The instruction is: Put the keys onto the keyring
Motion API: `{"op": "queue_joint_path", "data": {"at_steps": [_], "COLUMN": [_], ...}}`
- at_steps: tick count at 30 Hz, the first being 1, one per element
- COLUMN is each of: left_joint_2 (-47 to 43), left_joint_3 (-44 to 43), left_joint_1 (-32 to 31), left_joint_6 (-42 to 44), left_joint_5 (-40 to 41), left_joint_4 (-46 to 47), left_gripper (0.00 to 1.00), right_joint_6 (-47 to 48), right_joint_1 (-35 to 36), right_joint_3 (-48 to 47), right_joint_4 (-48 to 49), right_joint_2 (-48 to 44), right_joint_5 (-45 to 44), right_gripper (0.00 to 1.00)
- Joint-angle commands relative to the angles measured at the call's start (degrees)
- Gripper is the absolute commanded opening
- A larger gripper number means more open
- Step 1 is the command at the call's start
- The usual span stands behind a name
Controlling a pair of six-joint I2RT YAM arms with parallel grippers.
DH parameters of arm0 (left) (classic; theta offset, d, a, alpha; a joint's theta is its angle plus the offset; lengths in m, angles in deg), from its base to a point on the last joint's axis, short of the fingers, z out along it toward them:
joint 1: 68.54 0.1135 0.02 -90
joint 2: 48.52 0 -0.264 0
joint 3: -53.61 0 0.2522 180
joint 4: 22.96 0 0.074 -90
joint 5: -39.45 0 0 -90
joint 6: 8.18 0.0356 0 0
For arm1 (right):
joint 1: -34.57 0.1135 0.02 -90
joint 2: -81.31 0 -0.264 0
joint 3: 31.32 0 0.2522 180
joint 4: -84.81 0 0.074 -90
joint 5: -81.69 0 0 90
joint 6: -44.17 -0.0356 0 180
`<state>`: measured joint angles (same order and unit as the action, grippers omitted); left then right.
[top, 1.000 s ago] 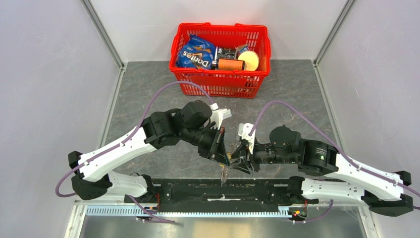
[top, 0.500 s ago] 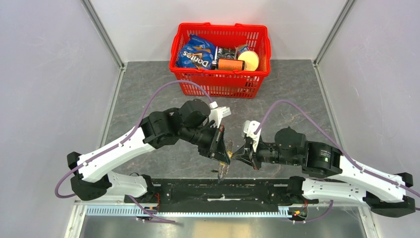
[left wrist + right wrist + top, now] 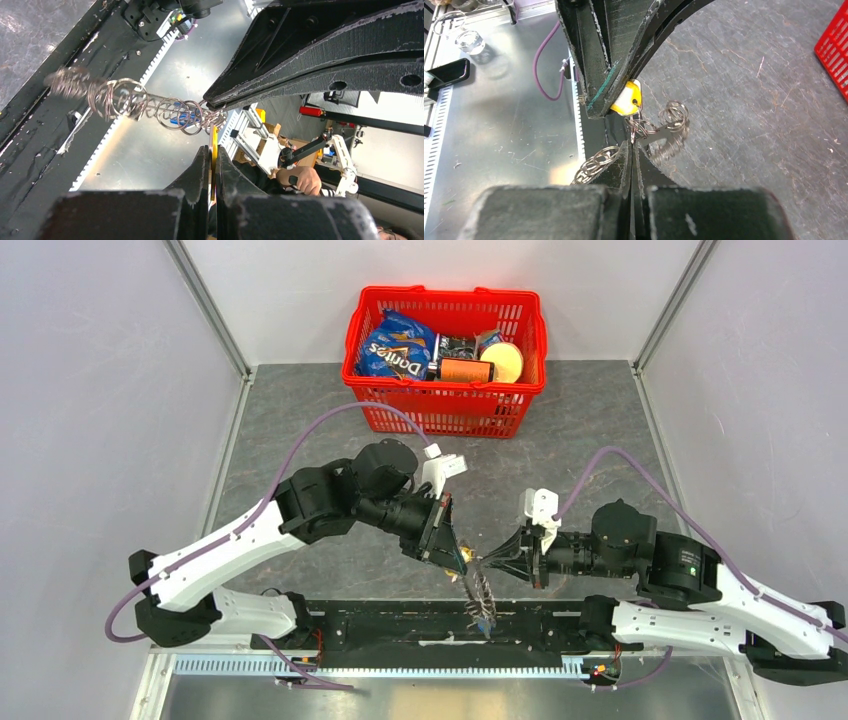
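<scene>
My left gripper is shut on the yellow key, whose thin head stands edge-on between the pads. In the right wrist view that yellow head sticks out of the left gripper's tips. The keyring shows as a string of linked wire rings, with the blue key among them. My right gripper is shut, pinching a ring just below the yellow head. From above, the rings dangle between the left gripper and the right gripper, over the base rail.
A red basket with a chip bag and other groceries stands at the back of the grey tabletop. The black base rail and a metal plate lie under the grippers. Purple cables loop over both arms.
The right gripper has shut on the rings and its arm has drawn back to the right. The rings now hang lower and stretched out. The left arm has barely shifted.
</scene>
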<state>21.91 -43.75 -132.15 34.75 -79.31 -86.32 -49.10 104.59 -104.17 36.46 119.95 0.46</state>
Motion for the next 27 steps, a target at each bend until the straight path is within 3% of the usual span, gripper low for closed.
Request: {"op": "queue_joint_path", "data": {"at_steps": [1,7,27], "left_joint_2": [-3.56,-5.05,-9.16], "left_joint_3": [-0.81,0.87,7.50], "left_joint_1": [0.09,0.13,0.12], "left_joint_6": [-1.18,-2.02,-2.72], "left_joint_5": [-1.79,-2.69,-9.08], "left_joint_4": [3.87,6.68,18.34], "left_gripper": [0.02,0.02,0.02], "right_joint_6": [1.25,0.47,-7.56], "right_joint_1": [0.12,0.12,0.07], "right_joint_3": [-2.34,-1.25,4.30], "right_joint_4": [-5.01,-2.02,22.14], "right_joint_2": [-1.03,-3.59,-8.94], "right_joint_5": [3.32,4.47,4.55], "right_gripper": [0.00,0.00,0.00]}}
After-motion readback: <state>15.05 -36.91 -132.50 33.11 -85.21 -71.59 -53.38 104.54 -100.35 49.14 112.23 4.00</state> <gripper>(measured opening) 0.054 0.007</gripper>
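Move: My left hand still grips the yellow key, and the keyring I am working it onto hangs with its middle about 3 cm to the right, 1 cm back and 7 cm below that hand. The blue tag dangles roughly 3 cm right, 2 cm back and 13 cm below it. From my right hand, which pinches a small ring at the keyring's top, the yellow key is some 3 cm to the left, level in height and neither ahead nor back. I lift both hands together with the keyring hanging between them, the right about 5 cm and the left somewhat less, while each draws back nearly 2 cm. Both sets of fingertips tilt upward by roughly 15 degrees, and my right hand eases about 1 cm away from the key. I keep my left grip on the yellow key and my right pinch on the small ring. ##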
